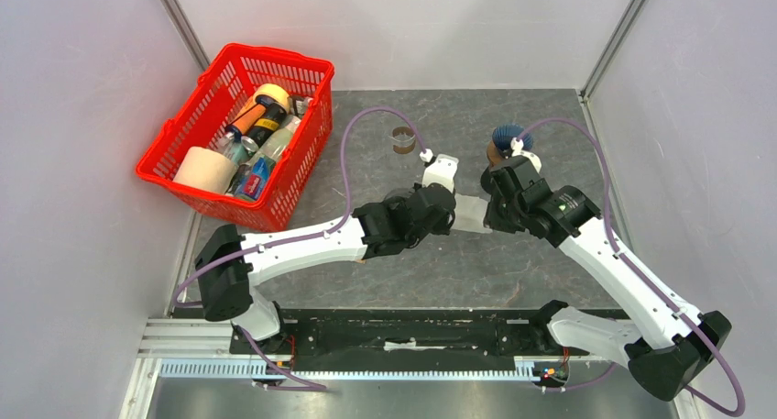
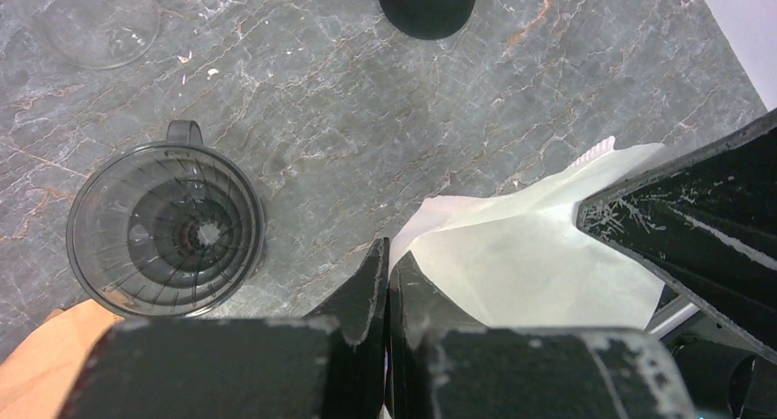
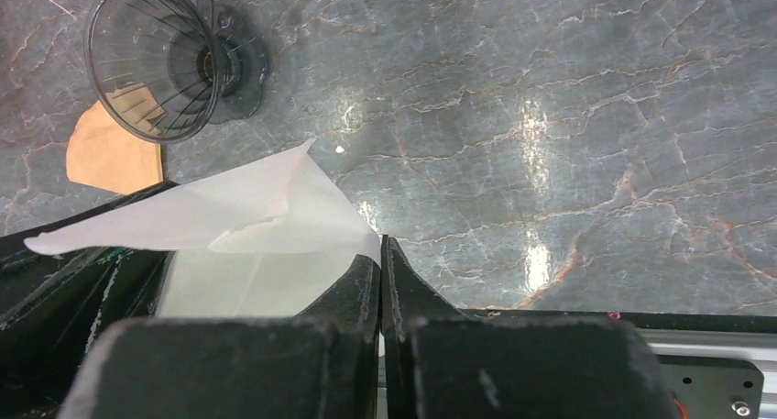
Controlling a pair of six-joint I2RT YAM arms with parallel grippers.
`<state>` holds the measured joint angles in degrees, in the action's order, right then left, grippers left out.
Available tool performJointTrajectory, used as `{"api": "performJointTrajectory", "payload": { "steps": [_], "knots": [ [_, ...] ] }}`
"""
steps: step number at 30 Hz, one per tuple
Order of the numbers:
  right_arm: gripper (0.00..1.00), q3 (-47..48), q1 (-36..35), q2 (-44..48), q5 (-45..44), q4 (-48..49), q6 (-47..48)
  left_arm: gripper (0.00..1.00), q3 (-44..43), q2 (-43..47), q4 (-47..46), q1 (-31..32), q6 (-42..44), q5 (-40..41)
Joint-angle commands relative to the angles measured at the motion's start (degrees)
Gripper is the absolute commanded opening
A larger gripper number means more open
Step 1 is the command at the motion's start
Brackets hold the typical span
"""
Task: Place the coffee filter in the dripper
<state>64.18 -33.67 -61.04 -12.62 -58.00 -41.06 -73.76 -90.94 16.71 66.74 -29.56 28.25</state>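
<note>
A white paper coffee filter (image 1: pixel 470 214) hangs between my two grippers above the grey table. My left gripper (image 2: pixel 388 254) is shut on one edge of the filter (image 2: pixel 531 254). My right gripper (image 3: pixel 380 247) is shut on the opposite corner of the filter (image 3: pixel 257 208). The smoky clear dripper (image 2: pixel 165 231) stands on the table to the left of the filter, mouth up and empty; it also shows in the right wrist view (image 3: pixel 165 57). In the top view the left arm hides most of it.
A brown paper (image 3: pixel 114 153) lies beside the dripper. A red basket (image 1: pixel 275 58) full of items stands at the back left. A small glass piece (image 1: pixel 403 141) and a blue ridged object (image 1: pixel 507 137) sit behind the grippers. A black cylinder (image 2: pixel 429 6) stands nearby.
</note>
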Motion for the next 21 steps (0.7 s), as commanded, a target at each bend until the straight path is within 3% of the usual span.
{"api": "performJointTrajectory", "payload": {
  "steps": [1,6,10,21],
  "knots": [
    [0.0,2.0,1.4,0.4,-6.9,-6.2,3.1,0.04,-0.4,2.2,3.8,-0.6,1.5,5.7],
    [0.0,2.3,1.6,0.5,-0.9,-4.7,5.6,0.09,-0.6,2.3,3.1,-0.6,2.6,0.5],
    [0.0,3.3,1.6,0.6,4.9,-2.4,6.4,0.2,-0.7,2.8,0.5,-0.6,4.1,-7.8],
    [0.0,8.9,1.7,-3.0,-0.9,-4.8,5.8,0.84,1.6,9.8,-3.7,-0.6,5.1,-18.2]
  ]
}}
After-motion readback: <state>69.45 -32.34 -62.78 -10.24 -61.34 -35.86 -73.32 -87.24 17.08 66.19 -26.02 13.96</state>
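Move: Both grippers pinch the coffee filter between them. For the left hand, the filter's middle is about 4 cm to the right at its own height, the dripper on its stand about 17 cm ahead, 14 cm right and slightly lower, the glass carafe some 8 cm ahead, 9 cm left and 12 cm below, and the brown paper roughly 20 cm straight left on the table. For the right hand, the dripper is about 19 cm ahead, 6 cm right. The left hand lets go of the filter's edge: its nearly shut fingers spread wide as it draws back towards the base about 3 cm, turning some 15 degrees clockwise and sinking a touch before rising roughly 2 cm clear at the end. The right hand keeps its shut pinch on the filter, dipping back barely a centimetre and coming forward again while it lifts the filter about 2 cm. ##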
